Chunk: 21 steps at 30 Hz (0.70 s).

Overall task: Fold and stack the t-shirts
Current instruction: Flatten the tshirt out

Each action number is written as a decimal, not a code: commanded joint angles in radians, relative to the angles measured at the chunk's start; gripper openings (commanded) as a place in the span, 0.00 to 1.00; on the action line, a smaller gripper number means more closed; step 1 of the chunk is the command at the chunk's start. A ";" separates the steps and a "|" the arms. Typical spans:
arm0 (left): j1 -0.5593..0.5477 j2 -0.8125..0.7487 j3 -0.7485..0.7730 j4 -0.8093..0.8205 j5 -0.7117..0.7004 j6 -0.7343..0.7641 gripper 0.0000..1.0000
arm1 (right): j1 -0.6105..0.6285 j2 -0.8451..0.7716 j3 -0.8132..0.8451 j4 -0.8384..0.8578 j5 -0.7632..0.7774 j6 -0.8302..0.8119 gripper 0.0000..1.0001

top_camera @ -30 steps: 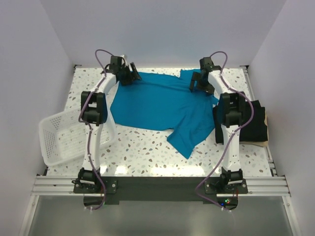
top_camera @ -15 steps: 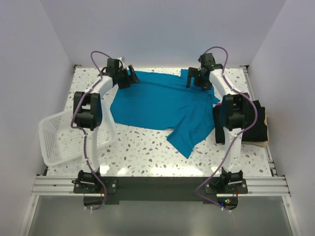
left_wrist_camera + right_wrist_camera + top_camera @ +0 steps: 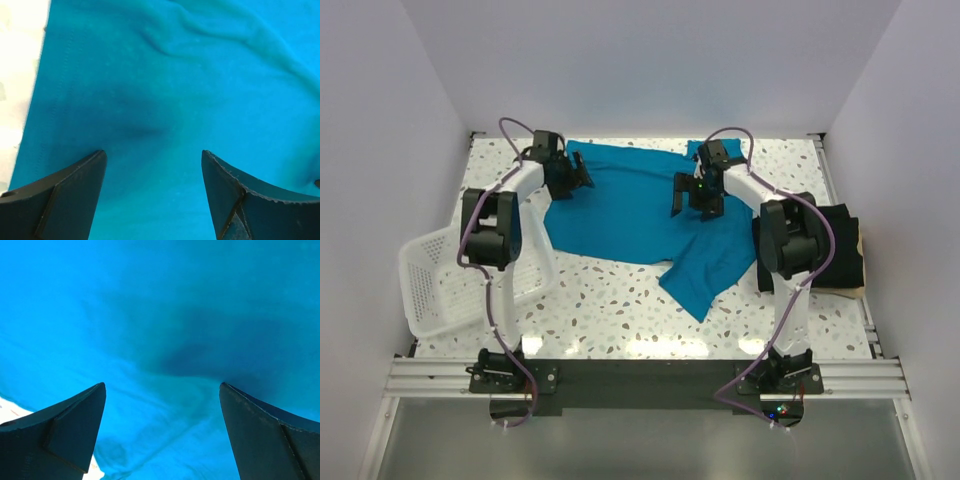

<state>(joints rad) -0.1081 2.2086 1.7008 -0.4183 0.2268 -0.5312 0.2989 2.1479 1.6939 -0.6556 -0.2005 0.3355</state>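
The teal-blue t-shirt point(image 3: 630, 210) lies spread, with wrinkles, across the far middle of the table, one part trailing toward the near side. My left gripper point(image 3: 582, 182) hovers open over its far left part; in the left wrist view point(image 3: 154, 155) only teal cloth point(image 3: 165, 75) shows between the fingers, nothing pinched. My right gripper point(image 3: 680, 205) stands open over the shirt's right middle, and its wrist view point(image 3: 162, 386) shows creased teal cloth point(image 3: 165, 300) below. The black t-shirt point(image 3: 842, 245) lies folded at the right edge, partly hidden by the right arm.
A white mesh basket point(image 3: 430, 285) sits tilted at the table's left edge beside the left arm. Bare speckled tabletop point(image 3: 610, 305) lies between the shirt and the arm bases. Walls close in the table at the back and both sides.
Both grippers have drawn back from the shirt's far edge. The right one swung left and nearer over the cloth; the left shifted slightly nearer. The far edge of the shirt now lies uncovered.
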 commanded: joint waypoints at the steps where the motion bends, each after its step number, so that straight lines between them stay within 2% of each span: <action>1: 0.034 0.029 0.014 0.004 -0.017 -0.019 0.82 | -0.021 0.004 -0.005 0.045 -0.022 0.036 0.99; 13: 0.038 0.255 0.213 0.041 0.063 -0.003 0.82 | -0.095 0.107 0.036 0.008 0.070 0.123 0.99; 21: 0.030 0.379 0.390 0.154 0.223 -0.038 0.83 | -0.147 0.219 0.214 -0.059 0.115 0.137 0.99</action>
<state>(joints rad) -0.0753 2.4928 2.0521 -0.2691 0.3977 -0.5575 0.1768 2.2807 1.8606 -0.6609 -0.1749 0.4728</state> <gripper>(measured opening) 0.823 0.986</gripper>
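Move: The blue t-shirt lies spread right under both my open hands, about 1 cm below the tips: its middle is some 18 cm right of and 7 cm back from my left hand, and about 8 cm left of and 3 cm back from my right. The white basket is roughly 21 cm left of my left hand and 25 cm back; the black board sits some 26 cm right of my right hand and 14 cm back. I sink both open hands the last centimetre onto the t-shirt and drag it over the table with my fingertips. My left hand pushes about 9 cm forward towards the far edge, its fingers tipping forward; my right slides some 5 cm each forward and right, turning about 15 degrees clockwise. Both grippers stay open. ##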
